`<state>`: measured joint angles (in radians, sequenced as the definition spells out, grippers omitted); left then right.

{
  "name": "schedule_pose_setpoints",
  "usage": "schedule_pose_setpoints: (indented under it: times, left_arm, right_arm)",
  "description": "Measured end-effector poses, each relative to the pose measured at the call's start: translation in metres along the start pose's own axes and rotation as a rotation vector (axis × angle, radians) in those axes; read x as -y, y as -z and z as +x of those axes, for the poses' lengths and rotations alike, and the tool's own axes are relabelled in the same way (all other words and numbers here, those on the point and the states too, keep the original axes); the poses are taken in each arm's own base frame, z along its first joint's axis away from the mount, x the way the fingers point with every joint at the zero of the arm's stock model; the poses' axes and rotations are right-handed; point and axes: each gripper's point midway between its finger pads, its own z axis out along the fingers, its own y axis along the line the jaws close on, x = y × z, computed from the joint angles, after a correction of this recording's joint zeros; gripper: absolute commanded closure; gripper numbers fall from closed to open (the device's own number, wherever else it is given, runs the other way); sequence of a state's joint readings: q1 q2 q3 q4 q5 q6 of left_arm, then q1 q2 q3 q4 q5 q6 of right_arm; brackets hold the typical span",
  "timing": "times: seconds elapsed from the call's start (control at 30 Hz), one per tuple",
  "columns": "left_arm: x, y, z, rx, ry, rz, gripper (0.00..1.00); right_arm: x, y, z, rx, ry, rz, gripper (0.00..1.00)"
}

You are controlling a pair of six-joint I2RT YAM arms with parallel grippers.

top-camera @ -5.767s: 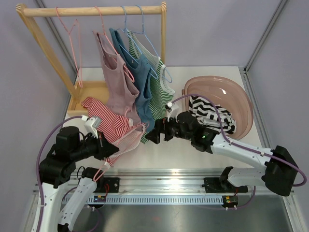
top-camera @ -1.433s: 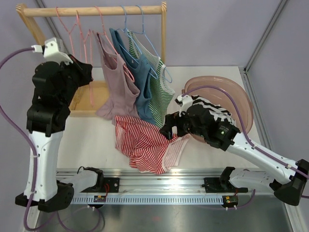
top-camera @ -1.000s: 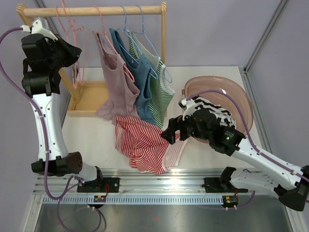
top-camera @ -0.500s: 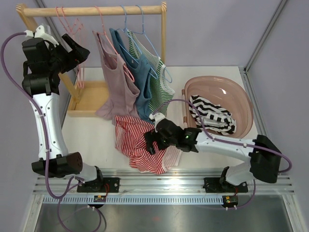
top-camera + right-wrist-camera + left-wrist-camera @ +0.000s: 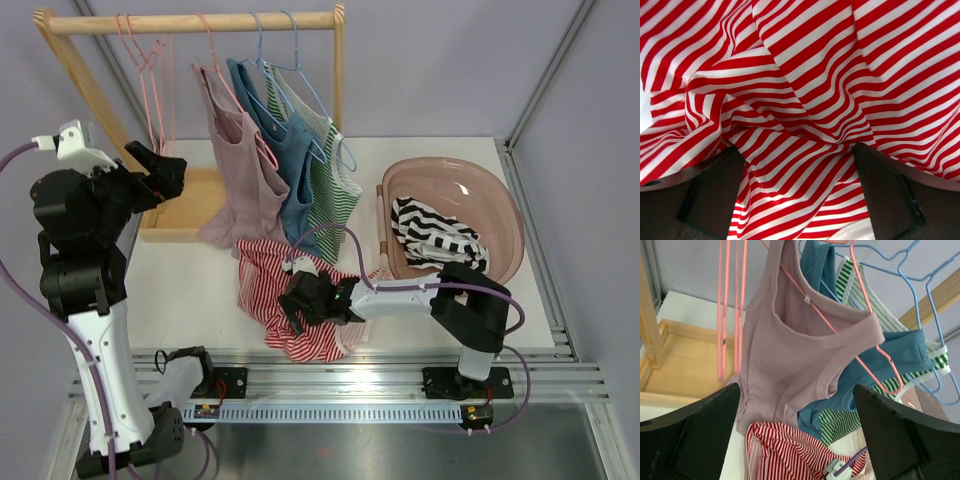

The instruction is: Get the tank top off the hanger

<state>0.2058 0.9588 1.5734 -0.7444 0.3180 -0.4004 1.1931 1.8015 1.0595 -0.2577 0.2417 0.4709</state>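
The red-and-white striped tank top [image 5: 268, 292] lies crumpled on the table, off any hanger. It fills the right wrist view [image 5: 800, 75]. My right gripper [image 5: 297, 306] is pressed down onto it, open, with a fold of the cloth lying between its spread fingers [image 5: 705, 200]. Two bare pink hangers [image 5: 150, 70] hang at the left end of the wooden rail [image 5: 200, 20], and also show in the left wrist view [image 5: 732, 305]. My left gripper [image 5: 163, 172] is raised beside the rack, below those hangers, open and holding nothing [image 5: 800, 440].
A mauve top [image 5: 240, 170], a blue top [image 5: 290, 175] and a green striped top [image 5: 335, 190] hang on the rail. The rack's wooden base tray [image 5: 185, 210] sits below. A pink basin [image 5: 500, 195] at the right holds a black-and-white striped garment [image 5: 435, 235].
My left gripper opened, came away from the pink hanger on the rail and is now higher. My right arm came down onto the red striped top.
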Motion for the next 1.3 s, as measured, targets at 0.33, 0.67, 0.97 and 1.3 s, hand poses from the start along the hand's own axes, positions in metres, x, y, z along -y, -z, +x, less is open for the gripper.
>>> schedule_pose_setpoints:
  times: [0.33, 0.67, 0.97, 1.3]
  left_arm:
    - [-0.013, 0.028, 0.041, 0.033, -0.055, -0.016, 0.01]
    - [-0.01, 0.025, 0.057, 0.009, -0.118, -0.024, 0.01]
    - [0.002, 0.041, 0.053, 0.052, -0.154, 0.012, 0.01]
    - [0.016, 0.046, 0.047, 0.053, -0.171, 0.071, 0.01]
  right_arm:
    - [-0.007, 0.007, 0.003, 0.018, -0.025, -0.048, 1.0]
    - [0.014, 0.172, -0.081, 0.376, -0.083, -0.134, 1.0]
    - [0.09, 0.313, -0.135, 0.668, -0.2, 0.08, 1.0]
    - [0.214, 0.376, -0.147, 0.75, -0.305, 0.575, 1.0]
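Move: The right hand is down over the red-striped tank top, its open fingers either side of a fold; the garment's middle is some 3 cm ahead and 2 cm right, about 1 cm lower. The basin lies roughly 20 cm ahead and 31 cm right, level with the hand; the green-striped top hangs about 22 cm ahead, 7 cm right and 20 cm up. From the left hand, the red-striped top is some 7 cm back, 20 cm right and 43 cm below. Pinching the fold of red-striped cloth shut between its fingers, the right hand lifts it almost straight up at first, then swings right, ending some 37 cm higher and about 26 cm to the right, towards the space above the basin. Late on it reaches a little forward as the fingers level out and turn clockwise. The empty left hand, fingers still open, backs off and sinks about 5 cm from the hangers, then rises slightly. ##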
